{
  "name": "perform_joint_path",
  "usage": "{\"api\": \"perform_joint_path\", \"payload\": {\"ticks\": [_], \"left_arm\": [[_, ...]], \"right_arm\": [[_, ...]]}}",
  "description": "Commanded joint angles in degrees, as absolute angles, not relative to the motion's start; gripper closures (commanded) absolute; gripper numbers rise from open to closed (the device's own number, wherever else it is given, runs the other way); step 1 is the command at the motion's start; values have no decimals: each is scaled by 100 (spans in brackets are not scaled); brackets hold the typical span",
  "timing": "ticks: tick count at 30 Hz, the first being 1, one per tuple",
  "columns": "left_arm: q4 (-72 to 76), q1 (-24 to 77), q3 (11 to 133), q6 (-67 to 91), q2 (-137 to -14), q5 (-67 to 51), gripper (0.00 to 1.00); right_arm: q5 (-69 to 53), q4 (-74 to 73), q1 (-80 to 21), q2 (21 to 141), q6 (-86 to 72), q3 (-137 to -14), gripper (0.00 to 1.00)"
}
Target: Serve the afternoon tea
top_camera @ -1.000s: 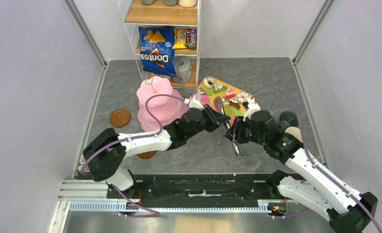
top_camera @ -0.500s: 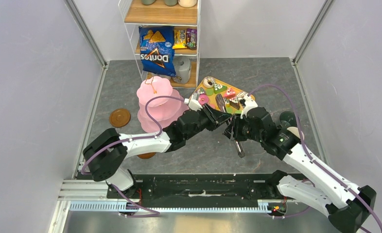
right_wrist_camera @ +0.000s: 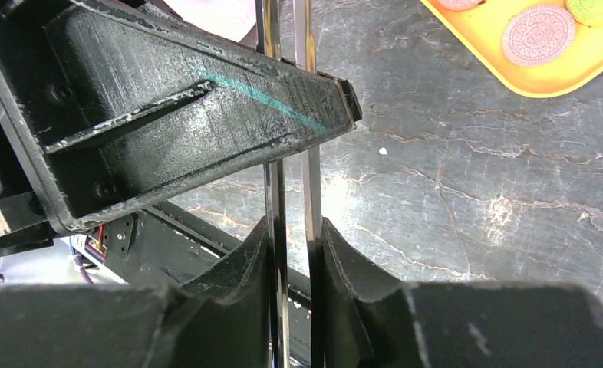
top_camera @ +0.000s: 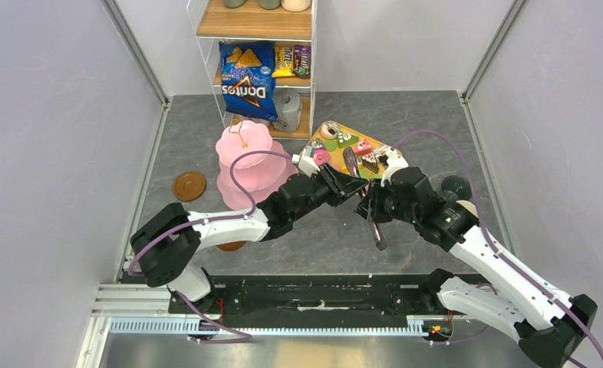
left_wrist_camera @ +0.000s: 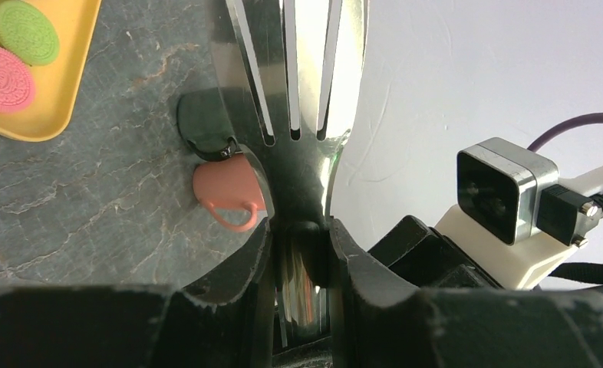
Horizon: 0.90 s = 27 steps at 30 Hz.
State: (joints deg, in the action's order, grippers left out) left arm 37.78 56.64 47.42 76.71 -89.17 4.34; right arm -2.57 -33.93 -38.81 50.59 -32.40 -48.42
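Note:
The metal tongs hang above the table between both arms, slotted head toward the yellow tray of cake slices, donuts and macarons. My left gripper is shut on the tongs just behind the head. My right gripper is shut on the tongs' two arms, one finger against each. The pink three-tier stand is on the left. The pink mug and dark-green mug stand on the right. One brown saucer lies left; another shows under my left arm.
A shelf unit at the back holds a blue Doritos bag and snack packs. Pink and green macarons lie near the tray's near corner. Grey walls close in both sides.
My right gripper's jaws have narrowed onto the tongs' arms, and the right arm has hardly moved. The left gripper has kept its hold.

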Motion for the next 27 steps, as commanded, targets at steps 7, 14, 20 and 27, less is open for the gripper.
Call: {"api": "perform_joint_path", "payload": {"ticks": [7,14,20,27], "left_arm": [[3078,5541,4659,6876,-8192,738,20],[1847,5365,4646,6206,-7391,1120,17],[-192,5361,5237,4831,-6217,1516,16],[-2593,5353,5845,3582,-4823,2606,15]], "right_arm": [[-185,-4068,-3912,4841,-2864,-5427,85],[186,-4682,-3907,4896,-2547,-5712,88],[972,-5374,-3907,5135,-2401,-5911,82],[1255,-5484,-3881,5538,-2169,-6097,69]]}}
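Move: Both hands grip the tongs, held about 20 cm above the table: their middle is some 4 cm back from and slightly below the left hand, and right in the right fingers. From the left hand, the cake stand lies about 27 cm left and 9 cm ahead, its middle some 10 cm lower; the dessert tray is roughly 16 cm ahead. From the right hand, the tray is about 20 cm ahead and 3 cm left, the pink cup some 27 cm right and 3 cm ahead. The left fingers open wide and let go of the tongs, then that hand speeds off leftwards towards the cake stand, about 15 cm, rising some 8 cm while its wrist turns. The right hand keeps its grip on the tongs and draws them about 6 cm to the right, rolling some 20 degrees, left side down. ##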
